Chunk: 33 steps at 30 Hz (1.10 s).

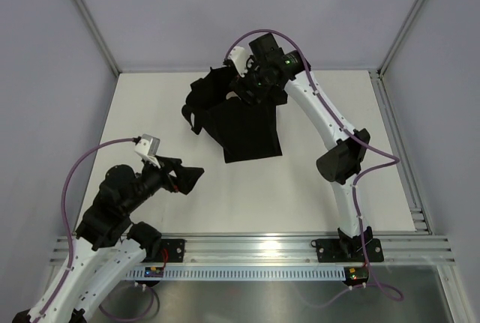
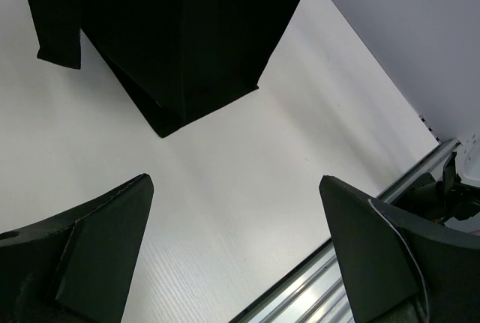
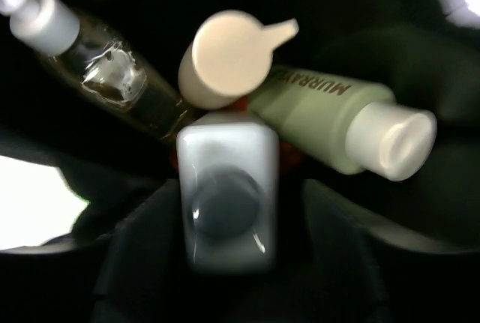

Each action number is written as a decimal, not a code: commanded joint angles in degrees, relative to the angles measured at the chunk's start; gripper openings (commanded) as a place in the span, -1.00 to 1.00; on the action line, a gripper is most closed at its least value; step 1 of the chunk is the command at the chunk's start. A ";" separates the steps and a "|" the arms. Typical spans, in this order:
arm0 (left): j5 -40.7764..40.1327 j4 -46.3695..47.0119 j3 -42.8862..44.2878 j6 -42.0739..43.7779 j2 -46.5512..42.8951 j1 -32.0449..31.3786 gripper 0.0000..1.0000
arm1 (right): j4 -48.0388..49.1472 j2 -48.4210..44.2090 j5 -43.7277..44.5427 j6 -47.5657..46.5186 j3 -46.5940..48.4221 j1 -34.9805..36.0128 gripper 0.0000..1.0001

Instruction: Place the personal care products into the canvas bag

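The black canvas bag lies at the back middle of the table, its mouth toward the far wall. My right gripper reaches into that mouth. In the right wrist view, a blurred white bottle with a dark cap sits between the fingers of my right gripper, with a gap on its right side. Behind it inside the bag lie a beige pump top, a pale olive bottle and a clear bottle with a grey cap. My left gripper hangs open and empty above the table, short of the bag.
The bag's loop handles spill to its left. A metal rail runs along the table's near edge. Grey walls close the table in on the left, back and right.
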 commanded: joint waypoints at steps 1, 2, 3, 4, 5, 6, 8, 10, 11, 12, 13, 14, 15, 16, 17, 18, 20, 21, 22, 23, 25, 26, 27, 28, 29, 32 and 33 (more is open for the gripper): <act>1.97 2.01 0.43 0.35 -0.10 0.05 0.98 | -0.61 -2.14 -3.02 -0.78 4.93 -0.03 0.64; 1.97 2.01 0.70 0.35 -0.01 0.05 0.98 | -1.14 -2.49 -3.29 -0.95 7.38 -0.03 0.67; 2.14 2.01 0.78 0.26 -0.01 0.05 0.98 | -1.14 -2.75 -3.38 -1.22 8.10 -0.03 0.77; 2.15 2.01 0.96 0.26 0.08 0.05 0.98 | -1.14 -3.28 -3.55 -1.83 8.72 -0.03 0.80; 2.15 2.10 1.14 0.26 0.08 0.05 0.98 | -0.97 -4.42 -3.99 -2.01 9.16 -0.03 0.81; 2.06 2.01 1.22 0.26 0.08 0.05 0.98 | -0.45 -5.21 -4.25 -2.18 9.25 -0.12 0.82; 1.97 2.01 1.23 0.35 0.25 0.05 0.98 | 0.61 -7.92 -4.87 -2.10 8.99 -0.12 0.85; 1.88 1.92 1.31 0.52 0.43 0.05 0.98 | 3.85 -10.48 -5.22 -0.88 8.12 -0.38 0.89; 1.88 1.84 1.40 0.61 0.69 0.05 0.98 | 5.17 -13.54 -5.48 -0.43 6.98 -0.47 0.98; 1.88 1.84 1.57 0.70 0.87 0.05 0.98 | 8.32 -14.96 -5.23 0.01 6.18 -0.73 0.99; 1.79 1.75 1.66 0.87 1.13 0.05 0.98 | 10.17 -16.63 -4.27 1.40 4.61 -0.91 0.99; 1.53 1.66 1.84 0.88 1.39 0.05 0.98 | 11.67 -19.69 -1.82 2.55 3.99 -1.26 0.99; 1.36 1.66 2.01 1.05 1.92 0.05 0.98 | 14.65 -21.11 -0.06 4.04 3.37 -1.61 0.99; 1.18 1.75 2.45 1.40 2.18 0.05 0.98 | 15.37 -22.52 0.57 6.40 2.58 -3.00 0.99; 1.00 1.66 2.63 1.58 2.54 0.05 0.98 | 15.12 -25.06 -0.12 7.38 2.14 -4.32 0.99; 0.22 1.66 2.98 2.10 3.32 0.05 0.98 | 15.03 -26.39 -0.82 8.79 1.44 -5.90 0.99; -0.92 1.05 4.21 2.54 4.03 0.05 0.98 | 15.11 -31.20 -2.32 13.36 -4.26 -11.44 0.99; -2.67 0.87 4.56 2.72 4.56 0.05 0.98 | 15.38 -33.06 -2.58 14.41 -7.24 -13.54 0.99; -3.47 0.35 5.26 2.81 4.73 0.05 0.98 | 16.08 -35.43 -1.80 16.86 -15.45 -17.74 0.99; -5.22 0.08 5.53 2.98 4.91 0.05 0.98 | 18.26 -40.50 -1.36 17.67 -20.67 -19.70 0.99; -6.90 -0.62 6.06 3.77 5.44 0.05 0.98 | 21.43 -46.14 0.22 18.55 -36.43 -22.69 0.99; -8.65 -0.97 6.23 3.86 5.61 0.05 0.98 | 24.75 -52.53 2.14 18.73 -42.19 -24.71 0.99; -10.49 -1.33 6.41 4.13 5.70 0.05 0.98 | 26.52 -55.64 3.90 18.99 -47.30 -24.81 0.99; -11.82 -2.29 6.32 4.48 5.88 -0.04 0.98 | 28.54 -59.06 5.74 20.04 -57.09 -24.99 0.99; -13.48 -2.99 6.41 4.57 6.40 0.05 0.98 | 30.74 -65.19 7.68 20.40 -61.46 -24.99 0.99; -18.32 -4.93 5.97 6.23 6.85 0.05 0.98 | 31.81 -74.43 8.93 22.42 -72.81 -25.95 0.99; -18.68 -5.11 5.36 7.46 6.76 0.05 0.98 | 31.90 -76.13 8.84 22.77 -74.66 -26.65 0.99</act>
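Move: The white bottle stands inside the canvas bag between the right hand's already loosened fingers, its middle about 6 cm below, 2 cm ahead and 1 cm left. The beige pump bottle is some 5 cm left and 3 cm ahead of that hand, the green bottle roughly 5 cm ahead and 1 cm right, the amber bottle about 9 cm left and level, all some 8 cm down. From the left hand the white bottle lies roughly 27 cm ahead and 15 cm right. The white bottle is left behind in the bag as the right hand's fingers finish opening and it climbs about 26 cm out of the mouth. It then swings some 25 cm right, away from the bag, drawing back and sinking again over bare table, wrist turning clockwise by some 40 degrees. Late on, the open, empty left hand eases slightly forward and left, turning a little counter-clockwise. ##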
